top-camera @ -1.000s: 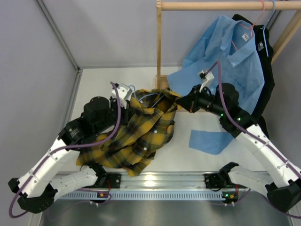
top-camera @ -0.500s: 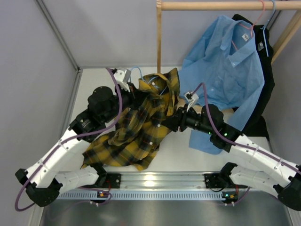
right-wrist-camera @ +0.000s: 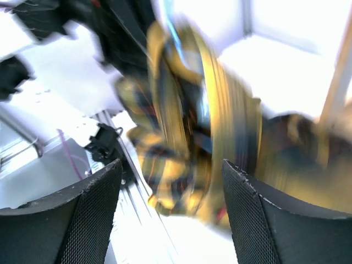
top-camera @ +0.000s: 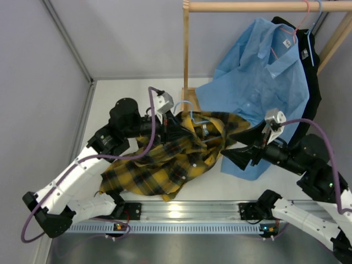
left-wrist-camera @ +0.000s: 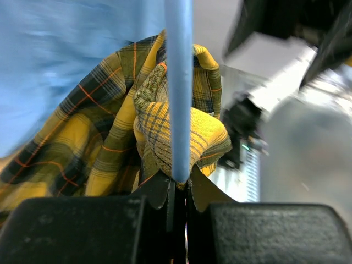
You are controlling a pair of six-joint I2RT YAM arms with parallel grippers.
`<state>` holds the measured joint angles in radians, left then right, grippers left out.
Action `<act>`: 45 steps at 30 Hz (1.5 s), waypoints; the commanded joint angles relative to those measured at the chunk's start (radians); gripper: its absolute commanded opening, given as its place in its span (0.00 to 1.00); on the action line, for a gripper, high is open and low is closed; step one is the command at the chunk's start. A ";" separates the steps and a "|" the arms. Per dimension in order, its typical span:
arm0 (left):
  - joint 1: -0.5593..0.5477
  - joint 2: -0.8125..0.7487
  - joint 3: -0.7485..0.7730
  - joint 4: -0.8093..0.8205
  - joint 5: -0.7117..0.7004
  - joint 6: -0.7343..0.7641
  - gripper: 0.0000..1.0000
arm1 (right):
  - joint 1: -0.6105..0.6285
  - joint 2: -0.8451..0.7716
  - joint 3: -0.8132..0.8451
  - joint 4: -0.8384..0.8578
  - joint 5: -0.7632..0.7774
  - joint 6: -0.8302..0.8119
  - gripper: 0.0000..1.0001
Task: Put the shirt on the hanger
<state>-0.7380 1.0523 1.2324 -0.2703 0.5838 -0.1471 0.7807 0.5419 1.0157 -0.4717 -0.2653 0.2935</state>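
The yellow-and-black plaid shirt (top-camera: 176,162) hangs bunched from the pale-blue hanger (top-camera: 188,106) down onto the table. My left gripper (top-camera: 171,125) is shut on the hanger; in the left wrist view the blue bar (left-wrist-camera: 179,82) rises straight out of the closed jaws (left-wrist-camera: 179,184), with shirt fabric (left-wrist-camera: 110,137) draped over it. My right gripper (top-camera: 237,146) is open and empty just right of the shirt's edge. Its view is motion-blurred, with the shirt (right-wrist-camera: 181,137) in front of the wide-apart fingers (right-wrist-camera: 88,220).
A wooden rack post (top-camera: 186,49) and top pole (top-camera: 258,6) stand behind. A light-blue shirt (top-camera: 264,71) on a pink-red hanger (top-camera: 291,33) and a black garment (top-camera: 314,93) hang at the right. A metal rail (top-camera: 181,212) runs along the near edge.
My left gripper has carried the hanger and shirt rightward and lower. My right gripper has let go of the shirt, opened, and drawn back to the right.
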 commanded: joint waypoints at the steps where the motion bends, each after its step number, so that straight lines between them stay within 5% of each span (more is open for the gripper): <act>1: -0.023 0.060 0.016 0.075 0.373 0.041 0.00 | -0.006 0.128 0.128 -0.088 -0.155 -0.169 0.70; 10: -0.090 0.126 0.026 0.077 0.533 0.089 0.00 | -0.006 0.391 0.363 -0.053 -0.313 -0.165 0.58; 16: -0.090 0.140 0.013 0.077 0.550 0.096 0.00 | -0.006 0.421 0.347 0.024 -0.397 -0.131 0.38; 23: -0.090 0.143 0.019 0.066 0.512 0.103 0.00 | -0.006 0.400 0.311 0.076 -0.465 -0.123 0.00; 27: -0.090 0.146 0.038 0.031 0.470 0.119 0.01 | -0.006 0.386 0.311 0.076 -0.454 -0.132 0.00; 28: -0.090 0.146 0.044 0.010 0.415 0.127 0.17 | -0.006 0.377 0.311 0.076 -0.447 -0.136 0.00; 29: -0.089 0.135 0.052 -0.001 0.368 0.127 0.46 | -0.006 0.372 0.311 0.076 -0.407 -0.136 0.00; 30: -0.090 0.124 0.052 -0.009 0.305 0.124 0.98 | -0.006 0.365 0.311 0.074 -0.379 -0.139 0.00; 39: -0.090 -0.164 -0.098 0.043 -0.756 0.060 0.98 | -0.008 0.271 0.317 0.001 0.017 -0.152 0.00; 40: -0.090 -0.220 -0.126 0.066 -1.005 0.025 0.98 | -0.006 0.267 0.336 -0.004 0.037 -0.152 0.00; 45: -0.090 -0.398 -0.338 0.126 -1.124 -0.046 0.98 | -0.006 0.285 0.428 -0.059 0.040 -0.175 0.00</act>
<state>-0.8265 0.7139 0.9997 -0.2237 -0.2993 -0.1314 0.7803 0.8227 1.3487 -0.5205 -0.2817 0.1356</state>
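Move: The right hand, empty and open, has the hanger's hook about 11 cm to its left, 7 cm ahead and some 7 cm above. The shirt's right shoulder drapes about 5 cm ahead and 2 cm left of it, slightly lower; the blue shirt on the rack hangs some 20 cm ahead and 6 cm right, about level. The left hand already pinches the hanger by its stem; from it the right gripper is about 13 cm right, 6 cm back, near level. The right fingers close on the hanger by its hook stem, having come about 8 cm left and some 4 cm up, while the left hand, still pinching it, brings the hanger about 8 cm back and a little right and down, turning some 30 degrees clockwise. The left fingers then open wide and that hand swings off left and forward, about 14 cm and 13 cm, turning sharply counter-clockwise, as the right carries the hanger some 5 cm right, with a little forward and up. ##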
